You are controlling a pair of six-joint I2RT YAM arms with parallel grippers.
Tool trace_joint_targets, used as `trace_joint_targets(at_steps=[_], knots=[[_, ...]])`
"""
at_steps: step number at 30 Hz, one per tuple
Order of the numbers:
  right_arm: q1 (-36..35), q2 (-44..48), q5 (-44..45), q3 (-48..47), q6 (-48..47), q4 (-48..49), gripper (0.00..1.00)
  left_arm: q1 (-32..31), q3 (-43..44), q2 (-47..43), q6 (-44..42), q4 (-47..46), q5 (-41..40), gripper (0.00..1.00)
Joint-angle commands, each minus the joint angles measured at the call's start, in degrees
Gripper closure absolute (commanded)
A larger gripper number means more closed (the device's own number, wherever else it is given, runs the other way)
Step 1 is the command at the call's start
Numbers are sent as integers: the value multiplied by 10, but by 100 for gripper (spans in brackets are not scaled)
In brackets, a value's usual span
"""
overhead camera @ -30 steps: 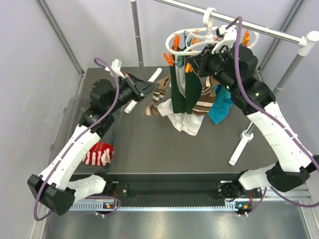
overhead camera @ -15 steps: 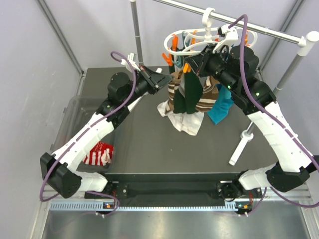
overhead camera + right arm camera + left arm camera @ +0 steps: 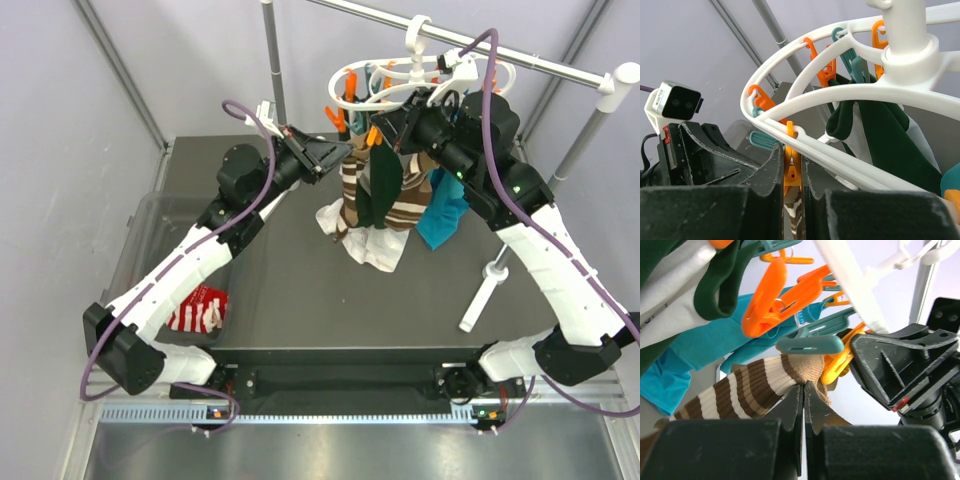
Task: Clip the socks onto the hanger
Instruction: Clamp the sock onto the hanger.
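Note:
The white oval hanger [image 3: 420,75] hangs by its hook from the rail, with orange and teal clips around its ring. My left gripper [image 3: 338,158] is shut on the top edge of a brown-and-cream striped sock [image 3: 352,190] and holds it up under the ring's left side. In the left wrist view the sock [image 3: 755,385] is pinched between the shut jaws [image 3: 804,387], its cuff touching an orange clip [image 3: 837,367]. My right gripper [image 3: 792,165] is shut on that orange clip [image 3: 792,172], with striped fabric [image 3: 792,212] showing just below it. A red-and-white sock [image 3: 197,308] lies in the left bin.
Dark green socks [image 3: 385,190] and a teal one [image 3: 445,215] hang from other clips. The grey rail [image 3: 500,55] and its poles [image 3: 275,70] stand behind. A clear bin [image 3: 150,250] sits at the table's left, a white rod [image 3: 485,290] lies at the right.
My left arm has shifted a little to the right, carrying the striped sock from beside the hanger to its clips. The right gripper has stayed on the clip.

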State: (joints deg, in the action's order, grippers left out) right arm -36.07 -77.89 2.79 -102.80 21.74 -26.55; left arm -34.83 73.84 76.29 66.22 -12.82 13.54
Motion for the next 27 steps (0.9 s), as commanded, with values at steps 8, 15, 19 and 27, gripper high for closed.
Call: trace_joint_targets(at_steps=[8, 15, 19, 27], knots=[[-1, 4, -34, 17, 8, -40, 100, -13, 10, -2, 30, -94, -21, 100], [-1, 17, -10, 30, 11, -25, 100, -29, 19, 14, 34, -99, -17, 100], [-1, 29, 10, 41, 10, -20, 89, -34, 22, 18, 38, -104, -19, 100], [-2, 52, 16, 59, 7, -16, 59, -44, 31, 30, 37, -108, -14, 100]])
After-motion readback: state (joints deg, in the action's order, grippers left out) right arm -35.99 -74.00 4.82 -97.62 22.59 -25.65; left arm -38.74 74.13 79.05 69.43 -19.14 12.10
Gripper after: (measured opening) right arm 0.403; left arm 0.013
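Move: Some 4 cm to the right of the left fingertips, 2 cm ahead and 2 cm above, hangs the yellow-orange clip for the striped sock they hold. The teal clip is about 3 cm ahead of that hand and 4 cm up, level sideways; the orange clip is roughly 5 cm ahead, 1 cm left and 5 cm up. From the right hand, already squeezing the yellow-orange clip at its pads, the sock's cuff lies about 1 cm back, 3 cm left and 4 cm below. Lifting the pinched striped sock about 2 cm, the left hand then carries it some 2.5 cm to the right, sinking about 1 cm, to bring the cuff under the squeezed clip; its fingers stay shut. The right hand holds still, then opens its fingers, lets go of the clip's handles and begins to draw away right, down and back, roughly 1 cm each way. ##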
